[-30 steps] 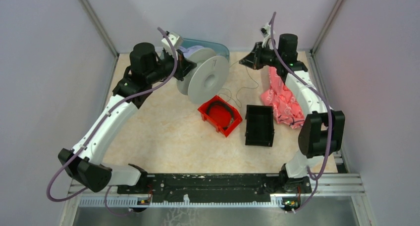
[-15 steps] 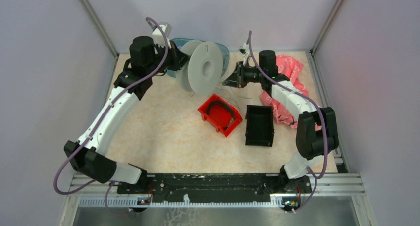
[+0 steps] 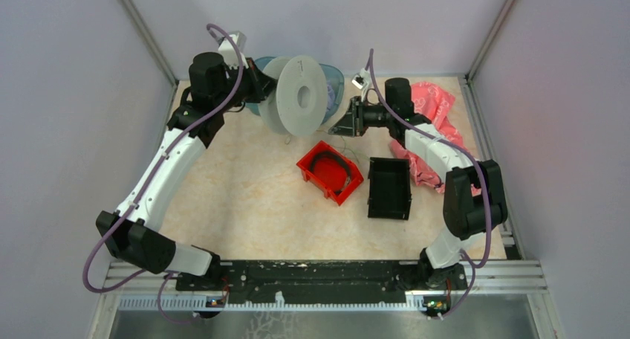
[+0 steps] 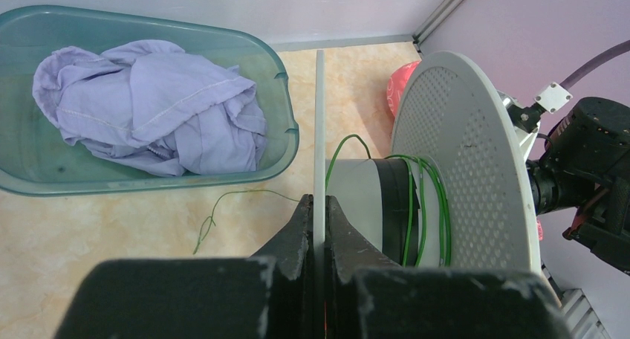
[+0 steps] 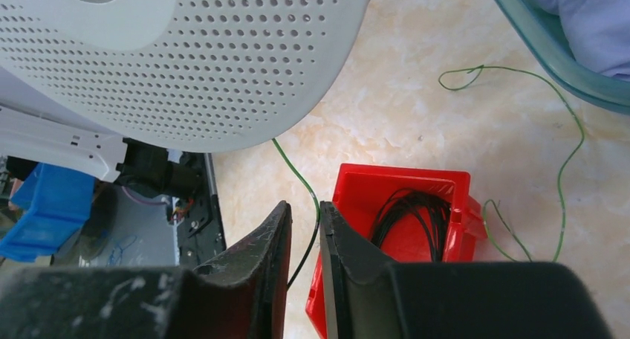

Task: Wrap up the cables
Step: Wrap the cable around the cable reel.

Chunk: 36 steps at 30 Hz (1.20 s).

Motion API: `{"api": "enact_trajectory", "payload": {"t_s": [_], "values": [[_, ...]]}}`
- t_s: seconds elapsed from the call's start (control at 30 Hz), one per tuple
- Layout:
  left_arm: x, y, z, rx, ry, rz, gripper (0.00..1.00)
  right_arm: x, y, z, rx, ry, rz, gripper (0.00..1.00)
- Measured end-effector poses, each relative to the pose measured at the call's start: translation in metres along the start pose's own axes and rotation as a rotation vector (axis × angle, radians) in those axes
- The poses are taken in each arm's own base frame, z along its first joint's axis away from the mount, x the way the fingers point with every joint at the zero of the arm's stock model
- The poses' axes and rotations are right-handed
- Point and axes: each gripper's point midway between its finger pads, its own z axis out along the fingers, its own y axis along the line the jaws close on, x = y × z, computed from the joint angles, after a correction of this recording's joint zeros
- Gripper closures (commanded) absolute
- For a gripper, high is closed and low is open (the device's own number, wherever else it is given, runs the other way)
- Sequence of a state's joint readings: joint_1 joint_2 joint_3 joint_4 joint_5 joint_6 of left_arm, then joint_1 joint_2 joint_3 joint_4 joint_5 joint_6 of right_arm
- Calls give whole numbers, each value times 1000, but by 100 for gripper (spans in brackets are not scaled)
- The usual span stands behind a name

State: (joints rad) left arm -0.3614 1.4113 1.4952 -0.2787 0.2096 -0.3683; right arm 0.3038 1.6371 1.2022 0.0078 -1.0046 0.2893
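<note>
The white spool (image 3: pixel 301 95) is held off the table at the back, and my left gripper (image 4: pixel 318 209) is shut on its thin near flange. Several turns of green cable (image 4: pixel 423 205) lie on the spool's hub. The cable's free end (image 4: pixel 223 201) trails on the table. My right gripper (image 5: pixel 304 220) hangs just right of the spool (image 5: pixel 186 49), above the red bin. It is open by a narrow gap, and a strand of the green cable (image 5: pixel 301 179) runs loose between its fingers. More green cable (image 5: pixel 568 131) loops over the table.
A red bin (image 3: pixel 330 172) holding a black cable coil and an empty black bin (image 3: pixel 389 188) sit mid-table. A teal tub (image 4: pixel 282 142) with lilac cloth stands behind the spool. A pink cloth (image 3: pixel 431 142) lies at the back right.
The left arm drew the spool back and turned it. The right arm swung left from the back right to beside the spool, and its jaws parted slightly.
</note>
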Motion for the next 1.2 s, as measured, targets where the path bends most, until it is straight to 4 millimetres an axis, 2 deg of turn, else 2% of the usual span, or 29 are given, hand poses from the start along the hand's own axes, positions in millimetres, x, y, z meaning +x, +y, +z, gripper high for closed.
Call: {"api": "enact_trajectory", "payload": {"t_s": [0.4, 0.73, 0.9, 1.03, 1.2], "values": [[-4, 10, 0, -43, -18, 1, 100, 6, 10, -2, -56, 28, 19, 73], [-7, 22, -1, -95, -32, -2, 100, 39, 16, -5, -71, 83, 71, 68], [-9, 27, -1, -116, -39, -4, 100, 41, 22, -6, -83, 92, 53, 66], [-9, 29, -2, -123, -40, -4, 100, 46, 19, -8, -58, 106, 34, 60], [-10, 29, -3, -126, -42, -5, 100, 52, 3, -11, 33, 130, 17, 50]]}}
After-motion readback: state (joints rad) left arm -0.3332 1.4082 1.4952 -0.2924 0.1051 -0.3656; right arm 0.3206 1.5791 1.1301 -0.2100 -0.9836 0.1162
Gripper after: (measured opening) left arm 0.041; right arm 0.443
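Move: The green cable's strand runs between the right hand's already parted fingertips, practically at the hand point, up to the reel some 7 cm ahead, 10 cm left and 11 cm higher. The red box lies about 18 cm below this hand, 2 cm back and 1 cm left; the black box is 6 cm back, 17 cm right, equally low. From the left hand, gripping one flange, that strand is about 6 cm back, 15 cm right and 13 cm down. Around the green cable, the right fingers spread further, to not quite half open, while the hand draws back about 4 cm and sinks about 3.5 cm towards the red box, easing slightly right at the end. The left hand keeps its grip on the reel's flange, carrying it some 3 cm left and a little forward, away from the right hand, and turning it slightly counter-clockwise. ##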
